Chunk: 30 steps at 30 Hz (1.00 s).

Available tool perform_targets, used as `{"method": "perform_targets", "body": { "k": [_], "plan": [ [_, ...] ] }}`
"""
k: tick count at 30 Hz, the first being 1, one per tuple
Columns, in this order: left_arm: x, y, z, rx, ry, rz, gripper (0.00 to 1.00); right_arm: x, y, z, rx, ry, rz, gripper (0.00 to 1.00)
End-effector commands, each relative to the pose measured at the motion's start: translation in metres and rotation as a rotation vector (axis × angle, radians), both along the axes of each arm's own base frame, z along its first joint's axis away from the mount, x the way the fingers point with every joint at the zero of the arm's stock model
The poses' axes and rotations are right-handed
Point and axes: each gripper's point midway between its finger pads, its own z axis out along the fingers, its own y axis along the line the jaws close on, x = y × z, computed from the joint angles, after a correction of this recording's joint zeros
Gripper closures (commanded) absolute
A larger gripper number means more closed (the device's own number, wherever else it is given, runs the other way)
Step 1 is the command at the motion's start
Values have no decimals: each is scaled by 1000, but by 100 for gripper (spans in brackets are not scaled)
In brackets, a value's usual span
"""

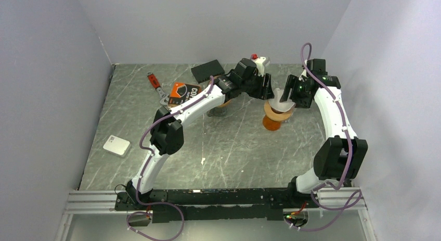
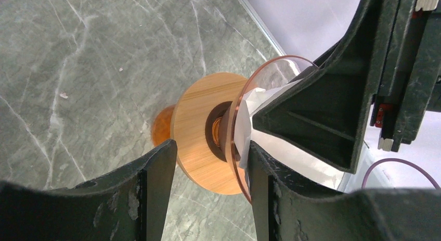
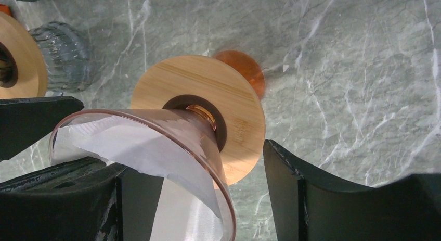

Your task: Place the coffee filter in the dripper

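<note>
The dripper (image 1: 273, 116) stands on the right part of the table: a clear pink cone (image 3: 177, 124) on a wooden collar (image 2: 200, 131) over an orange base. The white coffee filter (image 3: 140, 147) lies inside the cone, and its edge pokes past the rim. My left gripper (image 2: 209, 150) is open astride the rim, one finger (image 2: 275, 194) inside against the paper, the other (image 2: 151, 194) outside by the collar. From the other side, my right gripper (image 3: 190, 157) is also open. One finger (image 3: 78, 199) is inside the cone on the filter, the other (image 3: 312, 194) well clear outside. Both grippers (image 1: 266, 90) (image 1: 287, 98) meet above the cone.
A ribbed glass vessel (image 3: 67, 53) with a second wooden disc (image 3: 21, 53) stands just left of the dripper under the left arm. A coffee bag (image 1: 182, 91), a black box (image 1: 207, 71) and a red tool (image 1: 153, 80) lie at the back. A small white box (image 1: 116, 145) sits left.
</note>
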Motion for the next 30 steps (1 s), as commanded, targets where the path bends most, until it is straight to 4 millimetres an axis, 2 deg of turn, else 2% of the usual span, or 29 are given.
{"method": "perform_targets", "body": {
  "k": [1, 9, 21, 27, 30],
  "plan": [
    [-2, -9, 18, -47, -40, -20, 43, -4, -1, -8, -43, 26, 0, 30],
    [-2, -10, 17, -49, -36, -21, 43, -10, 0, -21, -51, 60, -9, 33],
    [-2, -10, 18, -57, -35, -20, 43, -7, 1, -29, -38, 84, -13, 51],
    [-2, -9, 18, -58, -33, -18, 43, -7, 1, -27, -40, 77, -13, 57],
    [-2, -10, 18, -59, -32, -19, 43, -7, 3, -25, -34, 71, -7, 65]
  ]
}}
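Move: My right hand is at the dripper's right wall, one finger inside the cone and one outside. The filter's middle lies about 4 cm to its left, 1 cm back and 3 cm below. The orange server under the dripper is 4 cm left, 1 cm back and roughly 13 cm down; the glass server stands some 27 cm left and 4 cm farther out, about as low. From my left hand, at the opposite rim, the filter is about 5 cm right, level fore and aft, 3 cm below. I sink my right hand about 3 cm, easing back some 1 cm, so that the inner finger reaches deeper into the filter and the outer one down outside the cone. Once it is nearly down I close the fingers about halfway towards the wall and paper between them. My left hand stays put, its open fingers still astride the left rim. ##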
